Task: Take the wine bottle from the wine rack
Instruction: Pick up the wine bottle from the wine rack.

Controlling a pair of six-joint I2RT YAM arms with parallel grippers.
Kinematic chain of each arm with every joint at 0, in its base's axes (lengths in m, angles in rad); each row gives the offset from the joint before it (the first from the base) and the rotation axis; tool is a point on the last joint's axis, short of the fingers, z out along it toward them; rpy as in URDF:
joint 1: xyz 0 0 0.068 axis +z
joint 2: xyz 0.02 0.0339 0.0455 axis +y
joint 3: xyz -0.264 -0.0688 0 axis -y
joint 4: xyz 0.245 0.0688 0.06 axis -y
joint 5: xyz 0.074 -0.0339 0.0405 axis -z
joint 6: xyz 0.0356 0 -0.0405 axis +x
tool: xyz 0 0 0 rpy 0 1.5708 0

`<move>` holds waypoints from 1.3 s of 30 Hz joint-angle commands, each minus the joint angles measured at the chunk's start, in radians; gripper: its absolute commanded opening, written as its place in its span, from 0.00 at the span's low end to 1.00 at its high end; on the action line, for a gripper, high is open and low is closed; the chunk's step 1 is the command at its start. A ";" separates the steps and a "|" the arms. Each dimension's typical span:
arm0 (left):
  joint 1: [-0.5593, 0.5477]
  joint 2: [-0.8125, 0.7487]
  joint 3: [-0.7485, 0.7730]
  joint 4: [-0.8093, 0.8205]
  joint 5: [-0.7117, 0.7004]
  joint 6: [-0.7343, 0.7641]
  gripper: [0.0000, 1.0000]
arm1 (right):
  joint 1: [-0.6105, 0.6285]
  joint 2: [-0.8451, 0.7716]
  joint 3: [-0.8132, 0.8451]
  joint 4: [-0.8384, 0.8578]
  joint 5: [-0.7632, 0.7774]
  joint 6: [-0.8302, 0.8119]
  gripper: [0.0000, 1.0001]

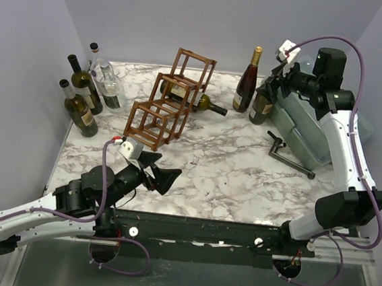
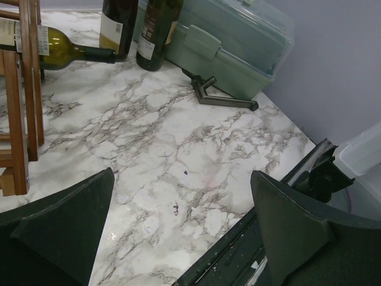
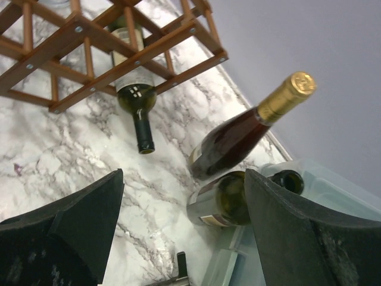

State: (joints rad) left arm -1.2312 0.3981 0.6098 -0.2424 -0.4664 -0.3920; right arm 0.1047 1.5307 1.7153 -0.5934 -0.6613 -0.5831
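Observation:
The reddish-brown wine rack [image 1: 172, 97] stands at the back middle of the marble table. One green wine bottle [image 1: 205, 104] lies in a lower cell, its neck poking out to the right; it also shows in the left wrist view [image 2: 53, 50] and the right wrist view [image 3: 136, 89]. My right gripper [image 1: 272, 90] hovers open at the back right over an upright green bottle [image 3: 229, 199] that stands beside its right finger [image 3: 297, 238], ungripped. My left gripper [image 2: 181, 176] is open and empty, well above the table, just in front of the rack [image 2: 24, 89].
A dark red bottle with gold foil [image 1: 248, 81] stands next to the green one. Three more bottles [image 1: 84, 95] stand at the back left. A teal plastic box [image 1: 301, 126] sits at the right edge, with a metal corkscrew-like tool [image 1: 287, 159] in front of it.

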 commanded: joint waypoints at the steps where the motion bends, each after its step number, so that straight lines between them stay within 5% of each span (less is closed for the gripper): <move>1: 0.024 0.031 0.114 -0.121 -0.037 0.022 0.99 | 0.010 0.030 0.013 -0.138 -0.095 -0.109 0.85; 6: 0.110 0.090 0.205 -0.168 0.025 0.059 0.98 | 0.074 0.055 -0.003 -0.195 -0.068 -0.196 0.85; 12: 0.327 0.169 0.281 -0.177 0.221 0.057 0.99 | 0.235 0.087 -0.062 -0.167 0.141 -0.263 0.86; 22: 0.674 0.309 0.367 -0.204 0.539 0.037 0.99 | 0.390 0.290 -0.076 0.023 0.436 -0.275 0.86; 39: 0.771 0.285 0.266 -0.176 0.588 0.129 0.99 | 0.399 0.605 0.086 0.234 0.479 -0.228 0.81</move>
State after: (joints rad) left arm -0.4725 0.7174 0.9249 -0.4324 0.0914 -0.2981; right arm 0.4965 2.0941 1.7649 -0.4282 -0.2062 -0.8330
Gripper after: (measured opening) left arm 0.986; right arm 0.829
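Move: Ahead and to the right hand's left, about 12 cm forward, 24 left and 25 below, lies the wine bottle in the rack, its neck sticking out to the right. The rack's middle is roughly 5 cm farther left and 3 nearer. From that hand, the standing green bottle is 12 ahead and 3 right, the standing red bottle 15 ahead and 5 left. From the left hand, the rack is some 36 cm ahead and 4 left, the wine bottle 40 ahead and 3 right. Swinging down and left to the wine bottle's neck, the right hand sinks some 23 cm, first easing back, then coming forward past where it began. Its fingers tip down by about 30 degrees and stay open, ending about the neck. The open left hand goes some 10 cm forward and 5 left towards the rack, turning slightly counter-clockwise. ##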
